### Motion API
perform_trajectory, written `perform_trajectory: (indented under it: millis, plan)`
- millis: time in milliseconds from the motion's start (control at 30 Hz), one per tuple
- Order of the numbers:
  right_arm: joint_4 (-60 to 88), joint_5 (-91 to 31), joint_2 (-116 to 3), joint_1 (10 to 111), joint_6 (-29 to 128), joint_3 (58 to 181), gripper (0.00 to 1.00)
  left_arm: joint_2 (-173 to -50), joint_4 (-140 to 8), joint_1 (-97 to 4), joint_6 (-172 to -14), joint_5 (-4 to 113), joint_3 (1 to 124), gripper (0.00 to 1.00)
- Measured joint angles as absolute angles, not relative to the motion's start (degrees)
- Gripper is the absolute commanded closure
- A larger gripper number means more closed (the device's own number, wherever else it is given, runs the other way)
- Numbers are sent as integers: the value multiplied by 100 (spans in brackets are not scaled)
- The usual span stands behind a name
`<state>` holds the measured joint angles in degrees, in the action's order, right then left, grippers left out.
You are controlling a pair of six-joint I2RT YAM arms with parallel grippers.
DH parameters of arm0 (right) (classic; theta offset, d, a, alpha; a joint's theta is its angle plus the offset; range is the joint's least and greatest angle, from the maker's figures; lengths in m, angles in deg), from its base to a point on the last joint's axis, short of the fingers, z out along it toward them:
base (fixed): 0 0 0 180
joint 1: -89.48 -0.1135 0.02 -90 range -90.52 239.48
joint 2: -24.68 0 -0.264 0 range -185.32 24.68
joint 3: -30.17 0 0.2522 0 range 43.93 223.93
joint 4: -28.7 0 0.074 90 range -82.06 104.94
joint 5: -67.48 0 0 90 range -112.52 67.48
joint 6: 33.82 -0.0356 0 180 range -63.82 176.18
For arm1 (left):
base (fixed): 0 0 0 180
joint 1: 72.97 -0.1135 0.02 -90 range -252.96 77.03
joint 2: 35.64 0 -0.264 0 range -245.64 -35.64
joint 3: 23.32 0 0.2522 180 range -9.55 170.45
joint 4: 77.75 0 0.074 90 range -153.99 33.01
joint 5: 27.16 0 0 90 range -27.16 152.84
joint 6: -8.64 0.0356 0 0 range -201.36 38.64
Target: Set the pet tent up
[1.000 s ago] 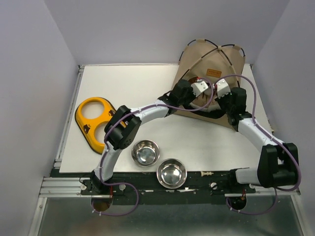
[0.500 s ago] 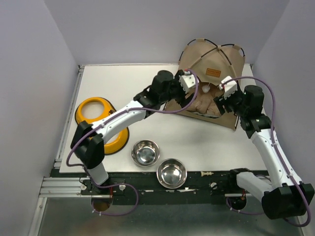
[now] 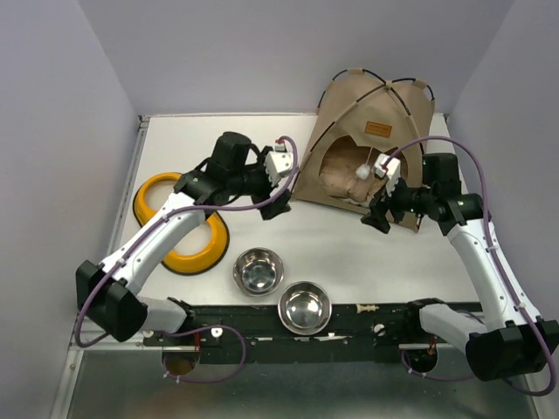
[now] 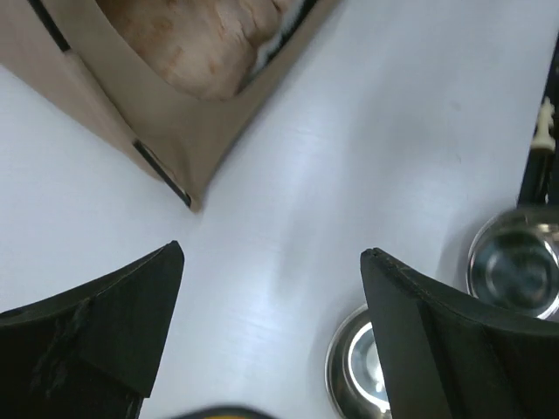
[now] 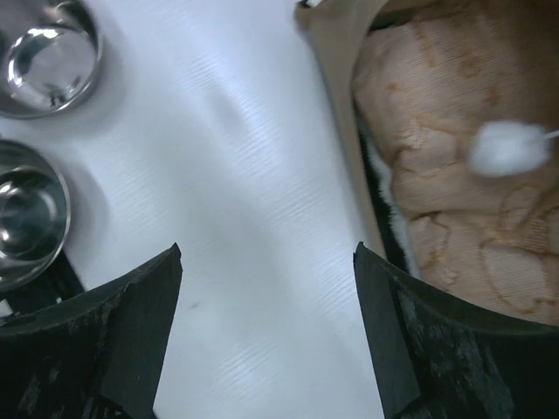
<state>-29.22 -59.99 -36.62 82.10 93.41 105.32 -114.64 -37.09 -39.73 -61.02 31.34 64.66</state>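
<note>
The pet tent (image 3: pixel 376 105) stands upright at the table's back right, tan with black crossing poles and a brown label patch (image 3: pixel 377 128). Its doorway faces the arms, with a cushion (image 3: pixel 342 177) inside and a white pompom (image 3: pixel 361 171) hanging in front. My left gripper (image 3: pixel 275 194) hovers open just left of the tent's front corner (image 4: pixel 188 194), holding nothing. My right gripper (image 3: pixel 378 211) is open and empty at the doorway's right side. In the right wrist view the cushion (image 5: pixel 454 175) and pompom (image 5: pixel 507 147) lie beyond the right finger.
A yellow two-hole bowl holder (image 3: pixel 179 223) lies at the left, partly under the left arm. Two steel bowls (image 3: pixel 258 271) (image 3: pixel 304 307) sit near the front edge. A small white piece (image 3: pixel 370 307) rests on the front rail. Walls close in behind the tent.
Both grippers have opened and pulled out of the tent doorway. The left arm swung away to the left; the right drew back toward the near side.
</note>
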Motion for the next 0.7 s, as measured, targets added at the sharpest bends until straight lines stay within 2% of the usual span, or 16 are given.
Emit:
perform_trajectory:
  millis: [167,333,400,467,533,600,700]
  plan:
    - [-3388,-6229,-3682,8081,9372,10173,12,-10815,-2171,-4325,-5094,3201,5660,1]
    - [-3562,-6218,-3804,8016,9348,10005,12,-11346,-1659,-4594,-4790,3669,4748,1]
    - [-3565,-6194,-3806,8009,9317,9999,11,-11582,-1677,-4548,-4795,3877,4536,5]
    - [-3565,-6161,-3804,8005,9306,9999,11,-11820,-1762,-4504,-4819,4028,4506,13]
    - [-3565,-6119,-3806,8005,9299,9999,11,-12043,-1913,-4465,-4876,4078,4536,27]
    - [-3562,-6087,-3804,8005,9291,10001,11,-12292,-2094,-4419,-4965,4135,4551,46]
    - [-3554,-6028,-3804,8005,9284,10001,11,-12780,-2234,-4415,-5223,4165,4634,63]
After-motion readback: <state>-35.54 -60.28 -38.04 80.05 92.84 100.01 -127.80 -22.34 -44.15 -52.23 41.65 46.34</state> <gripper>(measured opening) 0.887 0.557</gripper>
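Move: The left bowl lies about 12 cm back and 8 cm to the left of my open left hand, some 24 cm below. At the same depth, the right bowl is roughly 22 cm back and 6 cm to the right of that hand, and the yellow stand is about 27 cm to its left, nearly level with it front to back. From my right hand, the left bowl is about 33 cm left, 10 cm back and 21 cm down. I sweep my left hand down some 22 cm, going left and back as well on the way, turning the fingers about 45 degrees to point downward onto the far-left rim of the left bowl. Only once low do I start closing them astride the rim, to about half open. My right hand backs off and sinks about 5 cm, tips down slightly, then stays still and open. ##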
